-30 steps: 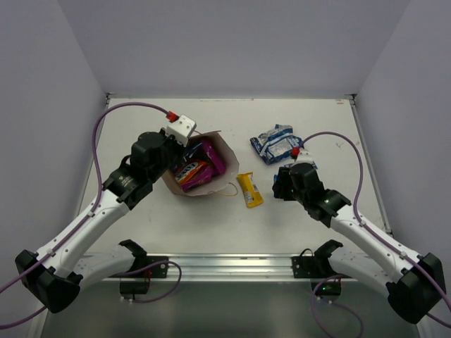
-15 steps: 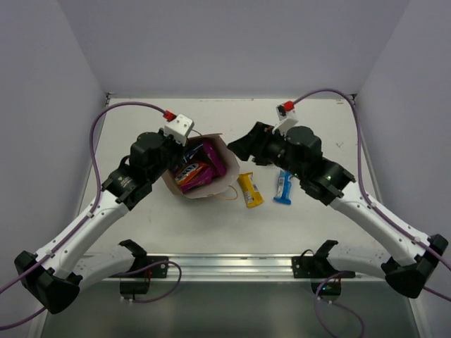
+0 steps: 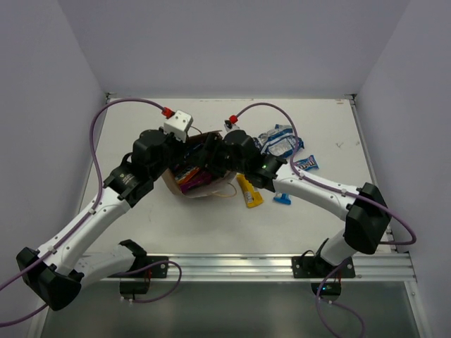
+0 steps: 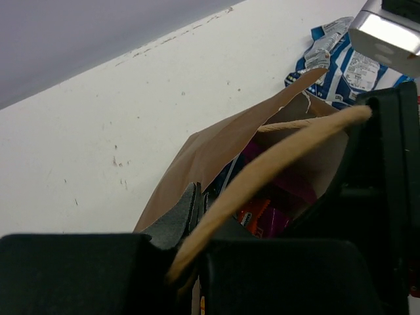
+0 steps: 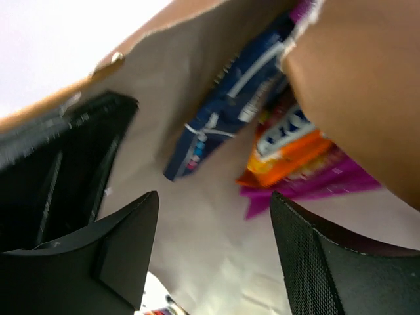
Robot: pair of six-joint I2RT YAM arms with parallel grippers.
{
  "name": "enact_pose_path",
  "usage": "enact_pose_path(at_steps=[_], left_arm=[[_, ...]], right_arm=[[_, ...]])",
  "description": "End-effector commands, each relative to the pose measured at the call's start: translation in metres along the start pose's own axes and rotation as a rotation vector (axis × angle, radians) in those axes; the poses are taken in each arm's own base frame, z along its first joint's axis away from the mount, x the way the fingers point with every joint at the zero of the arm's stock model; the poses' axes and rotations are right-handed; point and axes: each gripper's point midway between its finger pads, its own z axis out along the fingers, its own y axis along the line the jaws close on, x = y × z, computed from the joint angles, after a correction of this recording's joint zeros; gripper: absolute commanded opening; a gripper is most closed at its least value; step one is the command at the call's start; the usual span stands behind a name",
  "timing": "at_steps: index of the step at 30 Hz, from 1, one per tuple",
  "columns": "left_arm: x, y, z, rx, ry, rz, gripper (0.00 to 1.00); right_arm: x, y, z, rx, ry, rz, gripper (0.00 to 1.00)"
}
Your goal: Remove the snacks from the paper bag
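Note:
The brown paper bag (image 3: 184,187) stands tilted at centre-left, mouth facing up. My left gripper (image 3: 180,151) is shut on the bag's upper rim (image 4: 197,157), and a pale loop handle (image 4: 282,157) crosses its view. My right gripper (image 3: 204,158) stands open in the bag's mouth with nothing between its fingers (image 5: 213,203). Ahead of it inside lie a dark blue bag (image 5: 230,105), an orange-red packet (image 5: 289,147) and a magenta pouch (image 5: 321,180). Out on the table are a yellow bar (image 3: 248,190), two blue bars (image 3: 282,199) (image 3: 306,163) and a blue-white packet (image 3: 278,141).
The right arm's forearm (image 3: 310,184) stretches across the table's middle, above the yellow bar. The two wrists sit close together at the bag. Grey walls close in the table on three sides. A metal rail (image 3: 232,264) runs along the near edge.
My right arm swung from the table's right side over to the bag's mouth and its jaws opened wider. A blue bar now lies beside the yellow bar. My left gripper kept its hold.

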Motion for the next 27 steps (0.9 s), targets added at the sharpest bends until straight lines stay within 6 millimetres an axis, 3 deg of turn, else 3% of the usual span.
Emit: enact_pose_path(at_steps=[1,5,15,17,21,22,24,27], left_arm=[[-0.022,-0.005,-0.005,0.021,-0.048,-0.053,0.00],[-0.019,-0.007,-0.007,0.030,-0.032,-0.055,0.00],[-0.021,-0.009,-0.016,0.046,-0.031,-0.063,0.00],[-0.019,-0.010,-0.015,0.055,-0.026,-0.066,0.00],[-0.019,-0.007,-0.016,0.035,-0.025,-0.063,0.00],[-0.018,-0.005,-0.017,0.027,-0.023,-0.060,0.00],[-0.015,0.001,-0.016,-0.008,-0.017,-0.056,0.00],[-0.011,0.010,-0.015,-0.055,-0.003,-0.048,0.00]], right_arm=[[-0.020,0.046,0.006,-0.143,-0.079,0.103,0.72],[-0.026,0.054,0.022,-0.137,-0.111,0.127,0.73],[-0.022,0.035,0.062,-0.083,-0.144,0.164,0.70],[-0.021,0.033,0.068,-0.081,-0.139,0.148,0.63],[-0.020,0.029,0.067,-0.072,-0.144,0.119,0.34],[-0.018,0.025,0.065,-0.067,-0.141,0.111,0.20],[-0.023,0.035,0.052,-0.097,-0.154,0.073,0.03],[-0.029,0.049,0.026,-0.137,-0.169,0.008,0.00]])
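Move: The navy packet lies in the open bag, roughly 4 cm ahead of the right gripper, 5 cm to its left and 5 cm lower. The orange packet is about 3 cm back, 5 cm left and 7 cm below that gripper; the near magenta packet is about 6 cm back, 1 cm left and 8 cm down. From the left gripper the navy packet sits about 1 cm ahead, 2 cm right and 8 cm below. Push the open right gripper deeper into the bag towards the navy packet, going about 5 cm left and 4 cm forward while sinking some 3 cm, with only a slight turn of the wrist. At the bottom of the reach, shut its fingers almost fully; what they catch can't be seen. Keep the left gripper pinching the bag's rim and nearly still. ##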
